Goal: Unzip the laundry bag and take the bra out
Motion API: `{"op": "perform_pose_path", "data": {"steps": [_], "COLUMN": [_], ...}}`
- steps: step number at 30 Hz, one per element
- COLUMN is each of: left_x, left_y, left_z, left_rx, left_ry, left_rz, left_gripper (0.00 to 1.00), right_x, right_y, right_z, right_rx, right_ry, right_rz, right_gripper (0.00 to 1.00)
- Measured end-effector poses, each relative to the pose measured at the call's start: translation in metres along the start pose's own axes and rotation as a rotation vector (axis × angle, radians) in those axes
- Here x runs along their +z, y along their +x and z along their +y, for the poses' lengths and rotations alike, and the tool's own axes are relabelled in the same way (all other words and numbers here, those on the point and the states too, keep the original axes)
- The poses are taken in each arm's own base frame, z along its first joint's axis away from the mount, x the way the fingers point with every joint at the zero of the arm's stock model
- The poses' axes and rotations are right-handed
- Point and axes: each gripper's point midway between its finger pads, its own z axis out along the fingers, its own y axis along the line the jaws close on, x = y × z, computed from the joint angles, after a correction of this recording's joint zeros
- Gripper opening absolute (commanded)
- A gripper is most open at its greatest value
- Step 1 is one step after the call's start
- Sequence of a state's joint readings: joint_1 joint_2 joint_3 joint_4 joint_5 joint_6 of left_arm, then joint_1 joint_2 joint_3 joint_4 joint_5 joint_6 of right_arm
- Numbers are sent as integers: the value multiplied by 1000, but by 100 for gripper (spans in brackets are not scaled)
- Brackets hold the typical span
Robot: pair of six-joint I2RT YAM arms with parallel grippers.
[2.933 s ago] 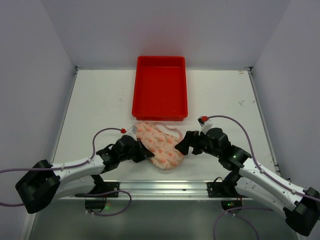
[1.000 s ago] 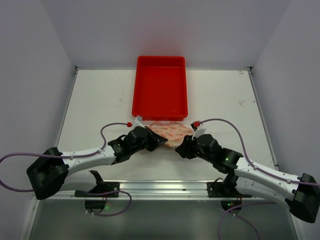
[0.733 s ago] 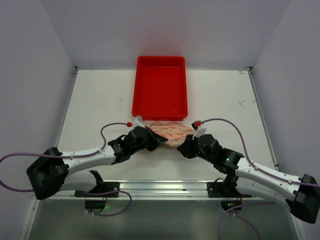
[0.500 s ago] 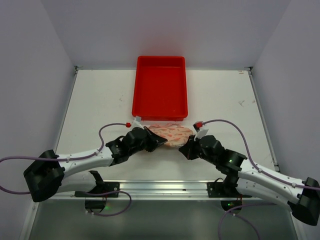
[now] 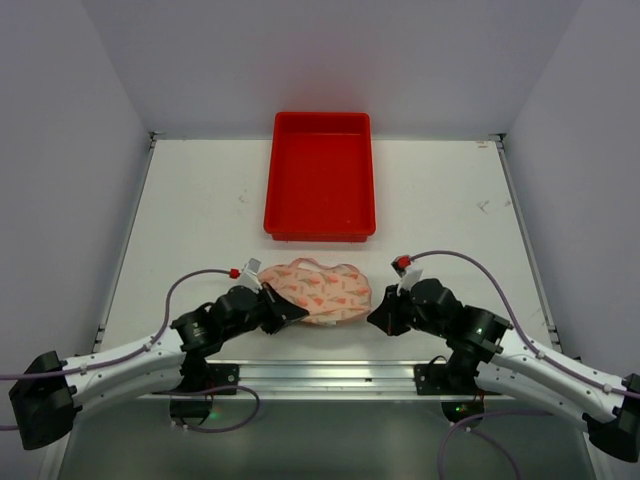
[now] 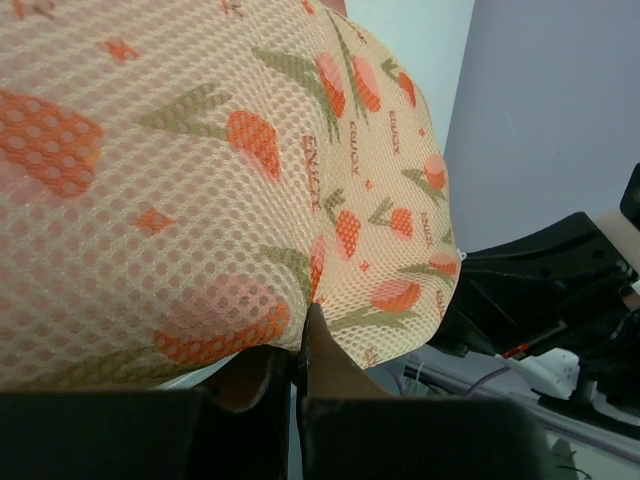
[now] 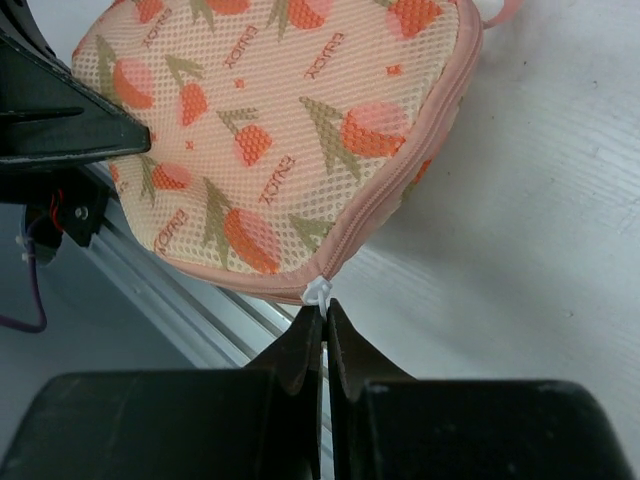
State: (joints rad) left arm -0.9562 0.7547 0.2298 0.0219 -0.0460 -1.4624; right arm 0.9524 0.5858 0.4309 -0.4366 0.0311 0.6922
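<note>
The laundry bag (image 5: 322, 292), a cream-pink mesh pouch with orange-red print and pink trim, lies on the table near the front edge, stretched between both grippers. My left gripper (image 5: 287, 311) is shut on a pinch of the bag's mesh (image 6: 305, 300) at its left end. My right gripper (image 5: 378, 318) is shut on the small white zipper pull (image 7: 318, 292) at the bag's corner. The pink zipper seam (image 7: 400, 185) looks closed. The bra is hidden, not in view.
A red rectangular tray (image 5: 321, 178) stands behind the bag at the table's back centre. A metal rail (image 5: 320, 375) runs along the front edge between the arm bases. Walls close in on both sides.
Both grippers have pulled the bag toward the front edge, away from the red tray. The bag now lies flatter and more spread out. Both grips held.
</note>
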Motion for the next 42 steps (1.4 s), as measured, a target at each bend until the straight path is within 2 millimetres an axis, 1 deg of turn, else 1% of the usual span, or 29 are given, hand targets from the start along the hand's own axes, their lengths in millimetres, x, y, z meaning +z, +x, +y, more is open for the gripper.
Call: {"op": "perform_pose_path", "data": {"steps": [4,6,7,8,9,12,13,16,17,20,23,26,28,29,32,34,38,40,42], "left_x": [-9,-10,-10,-9,-7,0,3,9,10,8,2,-8,-15,-18,-23,-23,-21,-20,-20], "left_y": [-2,-7,-8,-9,-10,-12,-14,-27,-33,-50,-55,-52,-47,-43,-28,-23,-19,-18,-17], "left_z": [12,23,29,34,39,47,48,46,44,31,18,11,10,12,34,46,53,57,61], "left_rx": [75,118,141,167,194,263,284,336,347,386,411,397,362,338,273,240,206,202,203], "left_ry": [-31,-69,-95,-122,-148,-232,-258,-313,-329,-344,-325,-285,-241,-220,-217,-235,-261,-279,-296], "left_rz": [-6,-16,-17,-14,-9,16,22,16,4,-31,-42,-46,-52,-51,-27,-16,-1,7,11], "left_gripper": [0,4,6,12,13,17,20,41,52,73,82,84,84,85,84,85,82,82,84], "right_x": [4,8,11,13,14,17,18,25,29,41,52,59,63,65,70,74,83,85,85], "right_y": [7,11,15,20,24,33,35,41,43,45,45,41,37,34,28,27,28,31,32], "right_z": [5,11,13,15,17,24,28,34,36,48,58,67,74,78,88,92,95,94,94], "right_rx": [-21,-42,-52,-61,-70,-103,-112,-127,-130,-133,-136,-126,-118,-114,-101,-97,-91,-89,-88], "right_ry": [-11,-36,-49,-61,-76,-121,-136,-156,-159,-181,-198,-211,-218,-221,-232,-230,-220,-214,-211], "right_rz": [61,104,131,155,178,227,244,290,305,349,366,371,364,360,353,351,358,364,369], "right_gripper": [0,0,0,0,0,0,0,0,0,0,0,0,0,0,0,0,0,0,0]}}
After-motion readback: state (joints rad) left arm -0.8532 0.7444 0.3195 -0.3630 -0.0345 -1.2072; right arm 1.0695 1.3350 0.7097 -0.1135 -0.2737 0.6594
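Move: The left hand still pinches the near edge of the laundry bag; the bag's middle lies about 6 cm ahead of it and 4 cm to its right, at nearly its height, with the zipper pull some 16 cm to its right, level with it. The right hand already holds that pull; from it the pinched edge is about 16 cm to the left, the bag's middle 6 cm ahead and 12 cm left. The red box's middle is roughly 38 cm ahead of the right hand, 12 cm left and 7 cm lower. Keeping its shut pinch on the zipper pull, the right hand draws it about 13 cm left along the bag's near edge towards the left hand, a little back and down at first, while it turns some 20 degrees counter-clockwise. The left hand dips and goes left, opens wide to release its pinch on the mesh, makes a short forward-and-up loop and comes back down beside the bag, ending about 5 cm left and 4 cm lower, its left side rolled up some 20 degrees. ##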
